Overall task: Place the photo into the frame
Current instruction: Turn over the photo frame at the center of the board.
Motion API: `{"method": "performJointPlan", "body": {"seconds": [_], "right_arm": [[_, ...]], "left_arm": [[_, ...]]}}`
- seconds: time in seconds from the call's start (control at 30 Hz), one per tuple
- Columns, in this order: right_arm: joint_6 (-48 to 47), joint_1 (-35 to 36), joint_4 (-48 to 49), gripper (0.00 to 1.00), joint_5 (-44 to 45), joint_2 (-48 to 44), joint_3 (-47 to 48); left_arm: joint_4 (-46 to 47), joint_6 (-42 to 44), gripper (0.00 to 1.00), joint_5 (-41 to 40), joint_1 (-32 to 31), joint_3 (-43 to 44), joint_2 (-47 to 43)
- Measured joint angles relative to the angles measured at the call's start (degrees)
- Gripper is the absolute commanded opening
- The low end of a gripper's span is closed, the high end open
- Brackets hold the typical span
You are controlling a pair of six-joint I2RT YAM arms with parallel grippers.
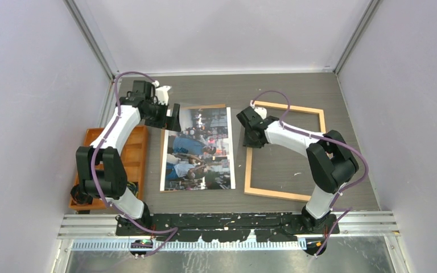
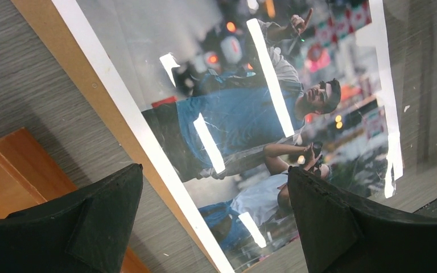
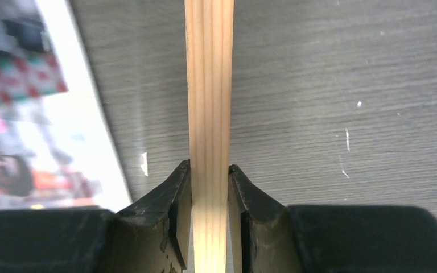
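The photo [image 1: 199, 151], a colourful crowd print, lies flat at the table's middle on a brown backing board [image 1: 205, 106]. In the left wrist view the photo [image 2: 250, 114] shines with glare. My left gripper [image 1: 173, 116] hovers over its far left corner, open, with nothing between its fingers [image 2: 214, 168]. The frame [image 1: 296, 108] of light wood strips lies to the right of the photo. My right gripper [image 1: 249, 136] is at the frame's left strip. Its wrist view shows both jaws pressed against that strip [image 3: 209, 85], the gripper [image 3: 209, 168] shut on it. The photo's edge [image 3: 23, 114] lies just left.
An orange compartment tray [image 1: 134, 153] sits at the left table edge, beside the left arm, and shows in the left wrist view [image 2: 11, 170]. The board's brown edge [image 2: 91, 96] borders the photo. White walls enclose the table on three sides.
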Motion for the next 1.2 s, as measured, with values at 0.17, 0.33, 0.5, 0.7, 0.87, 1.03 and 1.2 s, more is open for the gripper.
{"method": "performJointPlan", "body": {"seconds": [0.17,0.33,0.5,0.7,0.87,1.03,1.2], "right_arm": [[1.14,0.31,-3.23,0.05,-2.64,-0.76,8.44],[2.80,0.39,-6.21,0.05,-8.17,-4.39,16.15],[6.01,0.11,-6.49,0.04,-15.98,-7.96,21.29],[10.14,-1.22,-4.68,0.04,-25.51,-9.49,24.20],[14.64,-2.95,-0.63,0.04,-32.59,-9.66,23.76],[19.17,-4.48,6.23,0.03,-37.07,-9.86,21.35],[24.11,-6.43,15.43,0.03,-40.92,-10.97,16.46]], "left_arm": [[-1.07,-0.02,1.00,0.87,-0.09,0.00,0.00],[-1.90,0.00,1.00,2.45,-0.48,0.00,0.00],[-3.41,0.04,1.00,3.65,-2.58,0.02,-0.15],[-5.01,-0.07,1.00,5.95,-4.85,1.40,-1.60],[-5.62,-0.09,1.00,7.39,-6.23,3.50,-3.98],[-5.64,-1.22,1.00,8.11,-6.82,4.83,-5.33],[-5.66,-3.10,1.00,9.05,-7.65,5.29,-6.08]]}}
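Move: The right hand already grips the middle of the frame's left side just above the board. The frame's centre is about 13 cm to this hand's right and 1 cm back; the board's centre, where it is going, is some 12 cm left and 1 cm back, and the photo's middle 20 cm left and 1 cm back, all 2–3 cm lower. From the open left hand, the frame's centre is about 41 cm right, 5 cm back and 12 cm down; the photo's middle is 8 cm right, 5 cm back. Up and leftward goes the right hand, some 25 cm high and about 12 cm across towards the board's centre, still pinching the frame's side while it rolls about 60 degrees, left side rising, so the fingers swing round to point leftward. The left hand, fingers wide open, drifts right towards the frame and a little back, then climbs about 7 cm above the photo. ##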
